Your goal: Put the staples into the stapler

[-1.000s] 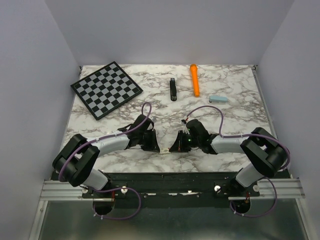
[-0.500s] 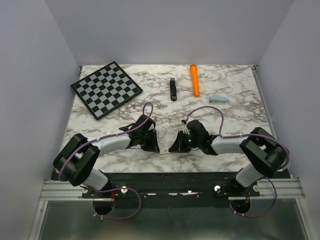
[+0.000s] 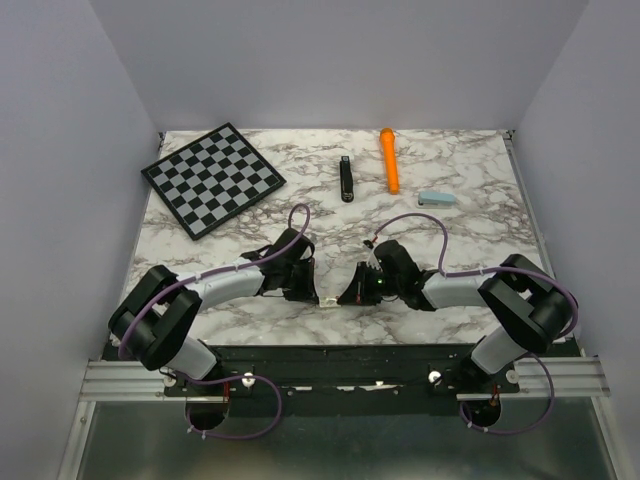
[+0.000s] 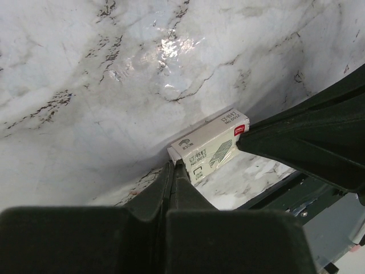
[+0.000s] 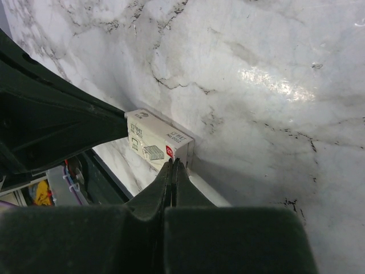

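The black stapler (image 3: 346, 180) lies far back at the table's middle, shut, with no gripper near it. The staples themselves are out of view. A small white cardboard box (image 4: 210, 148) printed with a staple drawing lies near the table's front edge (image 3: 327, 299). My left gripper (image 4: 173, 166) is shut, its tips against one end of that box. My right gripper (image 5: 173, 162) is shut too, tips against the other end of the box (image 5: 157, 142). Nothing shows between either pair of fingers. The two grippers face each other across the box (image 3: 312, 297) (image 3: 343, 297).
An orange marker (image 3: 389, 160) lies just right of the stapler. A pale blue little box (image 3: 436, 198) sits further right. A chessboard (image 3: 213, 178) covers the back left corner. The black base rail (image 3: 330, 355) runs just in front of the white box.
The left forearm has crept slightly to the right. Both grippers stay low at the white box. The stapler, marker and blue box have not moved.
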`<act>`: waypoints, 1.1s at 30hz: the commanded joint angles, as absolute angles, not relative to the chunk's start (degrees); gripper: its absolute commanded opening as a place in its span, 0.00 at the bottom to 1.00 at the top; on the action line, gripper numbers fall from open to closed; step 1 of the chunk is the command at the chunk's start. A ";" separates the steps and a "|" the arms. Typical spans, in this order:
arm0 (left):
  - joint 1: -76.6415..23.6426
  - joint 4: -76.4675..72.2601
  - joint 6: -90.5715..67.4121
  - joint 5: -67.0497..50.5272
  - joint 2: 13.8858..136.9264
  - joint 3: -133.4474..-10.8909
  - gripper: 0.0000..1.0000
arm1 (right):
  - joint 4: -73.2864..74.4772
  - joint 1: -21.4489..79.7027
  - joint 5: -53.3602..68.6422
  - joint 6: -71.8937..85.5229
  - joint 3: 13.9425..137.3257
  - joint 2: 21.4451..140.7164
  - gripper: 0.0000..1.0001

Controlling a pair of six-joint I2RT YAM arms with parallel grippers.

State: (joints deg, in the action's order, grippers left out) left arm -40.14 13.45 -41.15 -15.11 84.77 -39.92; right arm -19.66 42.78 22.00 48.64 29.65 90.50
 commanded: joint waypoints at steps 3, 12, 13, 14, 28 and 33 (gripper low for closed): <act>-40.78 17.49 -39.38 -11.17 82.97 -42.36 0.00 | -18.64 42.98 20.22 48.08 29.27 89.39 0.01; -40.78 18.81 -38.76 -9.84 82.97 -41.49 0.00 | -15.82 42.89 18.46 47.11 29.71 87.80 0.01; -40.78 18.72 -38.85 -9.84 83.06 -41.31 0.00 | -15.73 42.89 18.46 47.20 29.62 87.80 0.01; -40.78 18.72 -38.85 -9.84 83.06 -41.22 0.00 | -15.73 42.72 18.46 47.11 29.53 87.72 0.01; -39.55 19.51 -38.85 -10.98 83.32 -41.22 0.00 | -19.14 42.19 20.30 46.93 27.78 86.40 0.06; -39.55 18.90 -39.64 -11.95 83.41 -41.84 0.00 | -22.85 42.19 22.15 47.72 26.90 85.96 0.32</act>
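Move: The staple box stands between the two closed grippers: its middle is about 3 cm right of the left hand and about 2 cm left of the right hand, straight across, around 1 cm below each. From the right hand, the slim black object lies some 34 cm ahead and 2 cm to the right. The blue stapler is roughly 28 cm ahead of that hand and 24 cm to the right. Keeping its pinch on the open flap at the staple box's left end, the left hand draws the box about 1.5 cm left, rising barely at first and sinking back. The right fingertips, closed on the box's other end, come free as that hand backs about 1 cm to the right; only at the end do they open, by about a quarter. ##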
